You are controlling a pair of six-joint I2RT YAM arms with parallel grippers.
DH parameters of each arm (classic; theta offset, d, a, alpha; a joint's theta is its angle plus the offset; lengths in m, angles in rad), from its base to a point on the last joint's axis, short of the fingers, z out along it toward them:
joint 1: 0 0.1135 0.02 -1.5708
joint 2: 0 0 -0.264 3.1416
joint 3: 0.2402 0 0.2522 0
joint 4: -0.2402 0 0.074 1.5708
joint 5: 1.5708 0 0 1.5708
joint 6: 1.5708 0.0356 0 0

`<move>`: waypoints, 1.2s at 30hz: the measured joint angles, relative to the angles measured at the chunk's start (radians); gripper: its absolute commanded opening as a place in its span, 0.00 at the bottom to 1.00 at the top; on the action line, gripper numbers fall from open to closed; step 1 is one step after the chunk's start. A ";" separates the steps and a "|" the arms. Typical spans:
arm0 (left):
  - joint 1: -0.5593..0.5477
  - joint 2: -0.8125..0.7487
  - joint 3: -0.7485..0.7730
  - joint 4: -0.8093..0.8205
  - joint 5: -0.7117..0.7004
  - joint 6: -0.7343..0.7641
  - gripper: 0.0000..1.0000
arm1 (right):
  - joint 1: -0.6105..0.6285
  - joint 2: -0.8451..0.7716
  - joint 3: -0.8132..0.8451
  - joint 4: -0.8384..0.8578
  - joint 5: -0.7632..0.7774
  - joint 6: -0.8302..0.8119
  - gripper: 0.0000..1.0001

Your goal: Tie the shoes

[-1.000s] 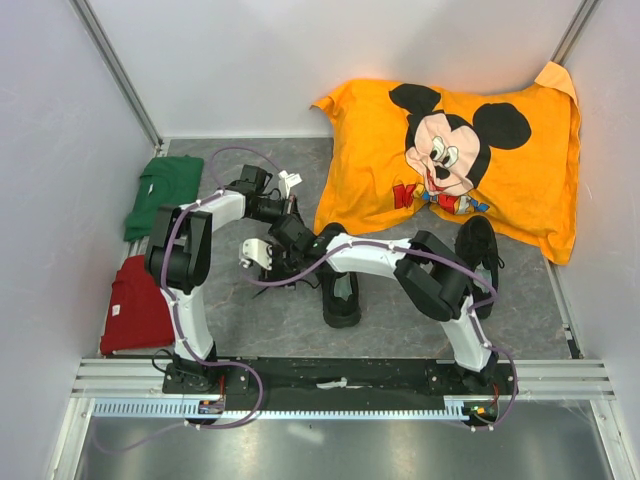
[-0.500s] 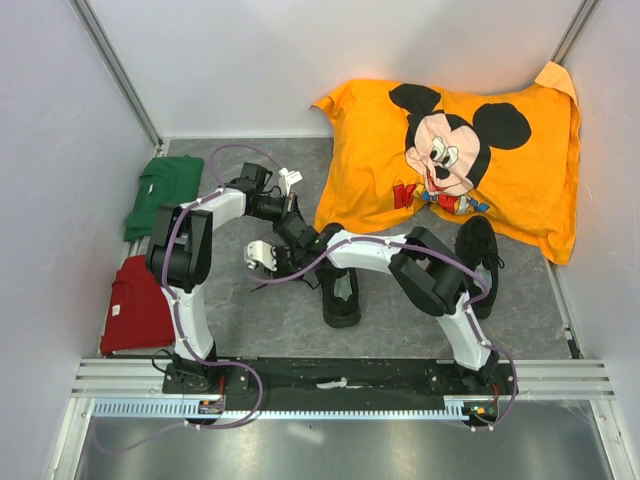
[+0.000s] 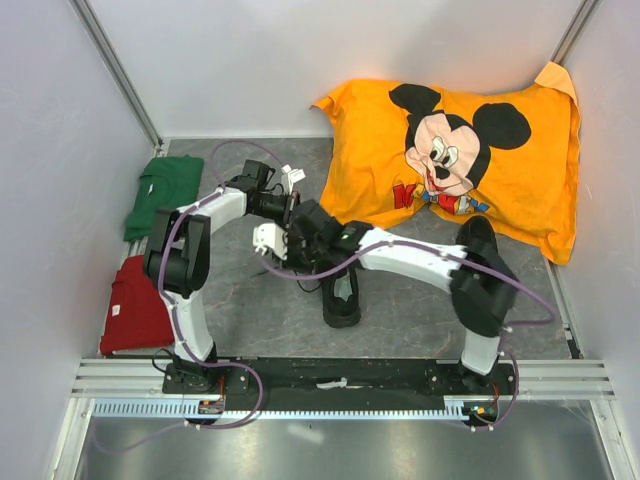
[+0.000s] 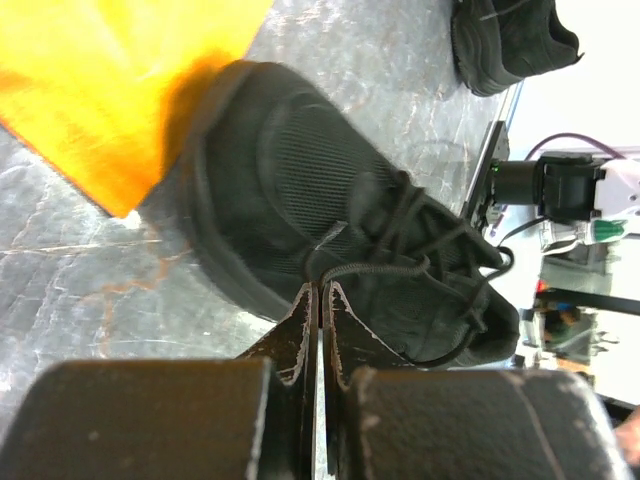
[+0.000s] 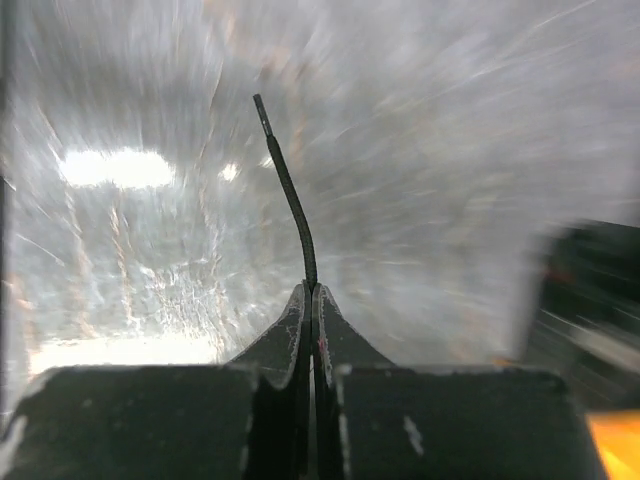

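Observation:
One black shoe [image 3: 341, 296] lies mid-table, its toe under my right arm. The other shoe [image 3: 477, 238] sits to the right, by the pillow. In the left wrist view the near shoe [image 4: 300, 190] fills the middle. My left gripper [image 4: 320, 287] is shut on a thin black lace [image 4: 385, 268] that runs to the shoe's lacing. The second shoe [image 4: 510, 40] shows at the top right. My right gripper [image 5: 311, 288] is shut on another lace end [image 5: 285, 180], which sticks up past its tips. From above, the left gripper [image 3: 296, 208] and right gripper [image 3: 272, 245] are close together, left of the shoe.
A big orange Mickey Mouse pillow [image 3: 450, 150] fills the back right, its corner close to the near shoe. A green cloth [image 3: 163, 190] and a red cloth [image 3: 135, 305] lie along the left wall. Purple cables loop over both arms.
My right gripper has shut on a lace end and moved a little toward the back. The right arm's elbow has swung out to the right. The left arm stays put.

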 measured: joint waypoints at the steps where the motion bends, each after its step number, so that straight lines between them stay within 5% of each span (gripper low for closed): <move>1: -0.005 -0.018 0.000 -0.009 -0.012 0.007 0.02 | -0.008 -0.048 -0.002 -0.001 0.003 0.016 0.00; 15: -0.008 -0.561 -0.129 -0.136 -0.207 0.220 0.01 | -0.437 -0.644 -0.231 -0.157 0.017 0.193 0.00; 36: 0.116 -0.755 -0.317 -0.229 -0.434 0.352 0.02 | -0.695 -0.948 -0.536 -0.359 0.175 0.169 0.00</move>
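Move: The black shoe I'm lacing has its middle about 9 cm to the right of my left hand, 12 cm back and 5 cm below. The green cloth is some 37 cm left of that hand and 8 cm farther out. From my right hand the black shoe lies roughly 14 cm right, 2 cm back and 7 cm down, with the second shoe on about the same line, some 49 cm to the right. Keeping a lace end pinched in each hand, I lift my right hand about 15 cm and sweep it some 34 cm right over the black shoe towards the second shoe, turning clockwise about 50 degrees and sinking again on the far side. My left hand rises and draws back, then pulls about 12 cm left, away from the black shoe, tilting as it goes. ##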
